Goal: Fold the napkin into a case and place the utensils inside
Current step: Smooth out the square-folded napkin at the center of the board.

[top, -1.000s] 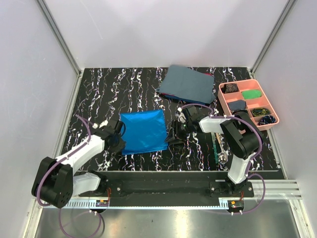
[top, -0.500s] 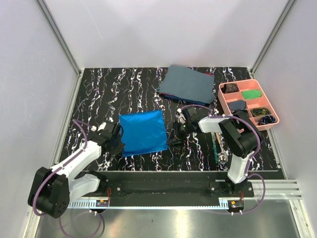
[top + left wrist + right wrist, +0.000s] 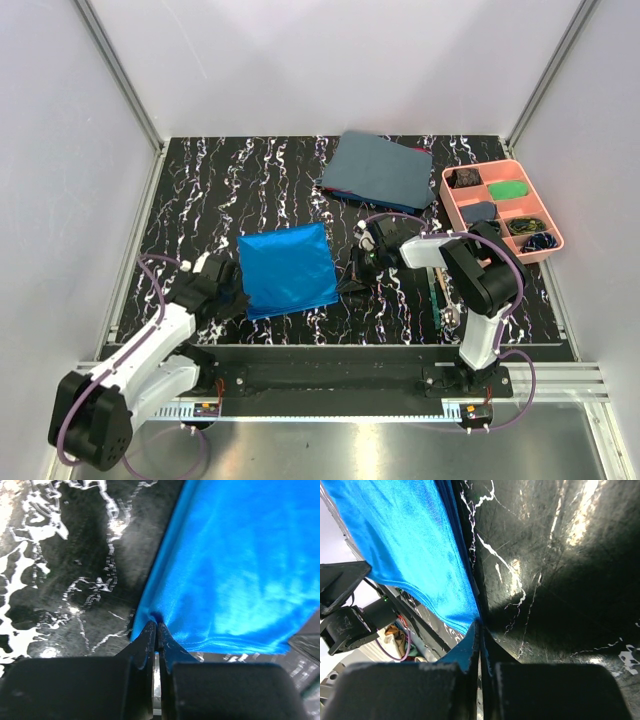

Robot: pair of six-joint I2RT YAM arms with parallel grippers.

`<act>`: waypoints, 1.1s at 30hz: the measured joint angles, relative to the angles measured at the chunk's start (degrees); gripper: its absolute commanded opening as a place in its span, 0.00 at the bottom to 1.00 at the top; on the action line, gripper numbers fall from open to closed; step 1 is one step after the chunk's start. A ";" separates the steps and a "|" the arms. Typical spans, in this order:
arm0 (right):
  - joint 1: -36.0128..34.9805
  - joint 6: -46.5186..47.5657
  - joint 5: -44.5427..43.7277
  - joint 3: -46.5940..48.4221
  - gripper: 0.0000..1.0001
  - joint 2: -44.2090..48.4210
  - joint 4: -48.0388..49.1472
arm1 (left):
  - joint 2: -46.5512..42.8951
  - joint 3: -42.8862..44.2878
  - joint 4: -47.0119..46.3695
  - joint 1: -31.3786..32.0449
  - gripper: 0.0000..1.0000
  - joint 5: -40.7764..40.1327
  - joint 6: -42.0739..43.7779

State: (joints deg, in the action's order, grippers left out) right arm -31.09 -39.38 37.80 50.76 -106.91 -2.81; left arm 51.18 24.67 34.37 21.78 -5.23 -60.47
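The bright blue napkin (image 3: 288, 270) lies flat on the black marbled table, folded to a rough square. My left gripper (image 3: 236, 300) is shut on its near left corner; in the left wrist view the cloth (image 3: 235, 565) puckers between the closed tips (image 3: 157, 625). My right gripper (image 3: 346, 284) is shut on the near right corner; in the right wrist view the cloth (image 3: 410, 545) runs into the closed tips (image 3: 480, 626). The utensils (image 3: 440, 297) lie near the right arm, partly hidden by it. No case shows.
A larger dull grey-blue cloth (image 3: 380, 168) lies at the back centre. A pink compartment tray (image 3: 542, 215) with small items stands at the right. White walls close the table on three sides.
My left arm has drawn back toward the near left edge, its gripper staying at the napkin's near left corner. The napkin has shifted slightly. The right gripper has barely moved.
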 measured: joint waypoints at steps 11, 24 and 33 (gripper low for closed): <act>0.00 0.04 -0.04 -0.02 0.00 0.00 0.00 | -3.21 -4.33 -1.36 -0.02 0.07 2.56 -0.63; -0.20 3.10 -1.29 2.43 0.38 0.44 -4.61 | -8.20 -0.74 4.31 -0.11 0.55 3.76 1.81; -0.83 10.05 -11.67 12.35 0.46 2.93 -17.68 | -3.43 15.61 5.60 -6.43 0.48 3.96 8.87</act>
State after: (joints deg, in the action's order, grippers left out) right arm -31.92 -29.32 26.13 63.11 -103.98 -20.49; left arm 47.75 40.27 39.97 15.35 -1.28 -51.59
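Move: My shut left fingers are right at the near left corner of the square-folded napkin, whose middle lies about 10 cm ahead, 8 cm to the right and 2 cm below. My right fingers are shut at its near right corner, with the middle some 6 cm ahead and 11 cm to the left. From my right hand, the utensils lie about 20 cm to the right, level with it, and the grey cloth stack roughly 27 cm ahead, 8 cm right. With my right hand staying still at its corner, I pull the near left corner about 2 cm back towards me and down to the board with my left. Then both hands open and come free: the left rises fast, some 12 cm, swinging forward about 6 cm along the napkin's left side and tilting outward; the right eases forward and up about 3 cm each. ##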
